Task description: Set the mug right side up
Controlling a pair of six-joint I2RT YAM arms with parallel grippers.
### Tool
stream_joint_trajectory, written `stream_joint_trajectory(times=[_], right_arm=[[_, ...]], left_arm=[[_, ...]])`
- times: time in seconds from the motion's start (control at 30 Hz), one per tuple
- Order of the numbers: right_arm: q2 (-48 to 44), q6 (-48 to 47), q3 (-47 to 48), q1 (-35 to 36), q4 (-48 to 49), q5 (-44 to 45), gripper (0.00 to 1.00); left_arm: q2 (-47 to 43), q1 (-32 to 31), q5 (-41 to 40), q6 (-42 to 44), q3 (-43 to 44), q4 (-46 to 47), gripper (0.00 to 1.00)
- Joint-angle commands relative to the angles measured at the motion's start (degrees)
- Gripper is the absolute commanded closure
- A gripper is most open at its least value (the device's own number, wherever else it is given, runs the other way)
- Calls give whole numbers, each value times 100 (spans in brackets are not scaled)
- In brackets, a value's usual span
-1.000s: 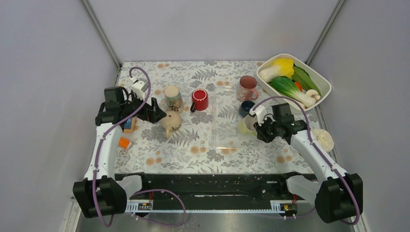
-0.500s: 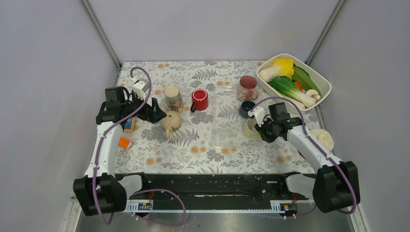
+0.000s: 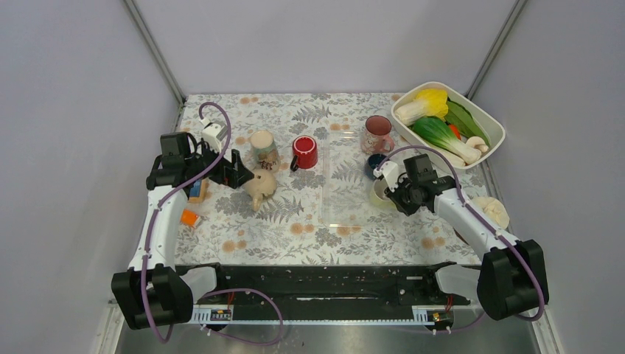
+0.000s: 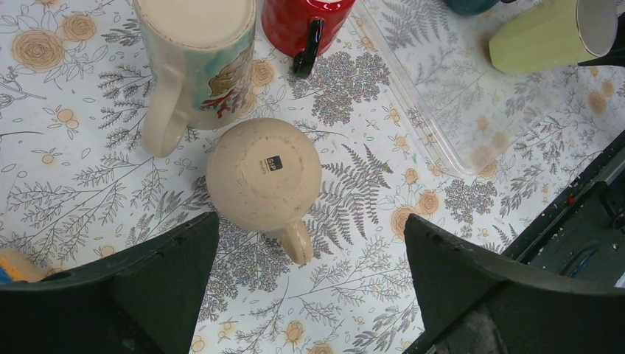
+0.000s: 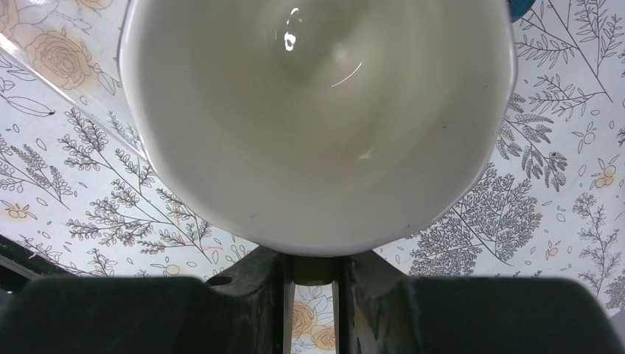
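Observation:
A pale green mug point(image 3: 379, 192) with a white inside point(image 5: 317, 110) hangs tilted just above the table at the right edge of the clear tray. My right gripper point(image 3: 395, 193) is shut on its handle point(image 5: 312, 269), and the mug's mouth faces the wrist camera. The same mug shows lying over on its side in the left wrist view point(image 4: 545, 37). A beige mug point(image 3: 260, 184) stands upside down, base up point(image 4: 263, 173). My left gripper point(image 3: 247, 174) hovers over it, open point(image 4: 311, 221), with its fingers apart from the mug on either side.
A tall picture mug point(image 4: 197, 59) stands upside down beside a red mug point(image 3: 304, 151). A pink mug point(image 3: 378, 133) and a small blue cup point(image 3: 375, 164) stand along the right side of the clear tray point(image 3: 346, 199). A white basin point(image 3: 495, 133) of vegetables sits far right.
My right arm has shifted a little down and to the side, carrying the pale green mug and turning it. The left arm has not moved.

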Motion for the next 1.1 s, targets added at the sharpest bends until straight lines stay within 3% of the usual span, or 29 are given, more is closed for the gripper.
stream_joint_trajectory(times=[0.0,0.57,0.63,0.7,0.93,1.07], right_arm=[[-126,6,353,150,248,177,77],[-1259,-306,790,222,-345,280,24],[-1521,-291,916,226,-420,256,13],[-1801,-206,1065,225,-484,120,2],[-2538,811,1376,225,-286,-1132,1],[-2671,1298,1193,251,95,-1690,0]], left_arm=[[-15,30,127,145,-18,132,1],[44,51,198,136,-97,259,1],[128,28,159,131,-78,272,1],[259,-87,-120,123,-31,273,1],[653,-1352,-2340,350,-223,430,1],[759,-1754,-3320,219,-384,523,1]])
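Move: The right hand has the yellow-green mug by its handle, that mug's middle about 5 cm ahead and 3 cm left, level with the fingers; the blue mug stands 13 cm ahead and 4 cm left, the pink one 24 ahead and 5 left. Of the left hand, the upturned beige mug lies 5 cm ahead, 1 cm right and 14 below, with the tall mug 15 ahead, 3 right and the red mug 13 ahead, 16 right, both 13 below. The right fingers spread wide and let go of the yellow-green mug's handle, and the hand climbs about 19 cm away from that mug, tipping its fingers up some 30 degrees and easing left late on. The left hand first waits, fingers wide open, then sinks about 6 cm towards the upturned beige mug, drifting a little right and rolling its left side up, still touching nothing. ##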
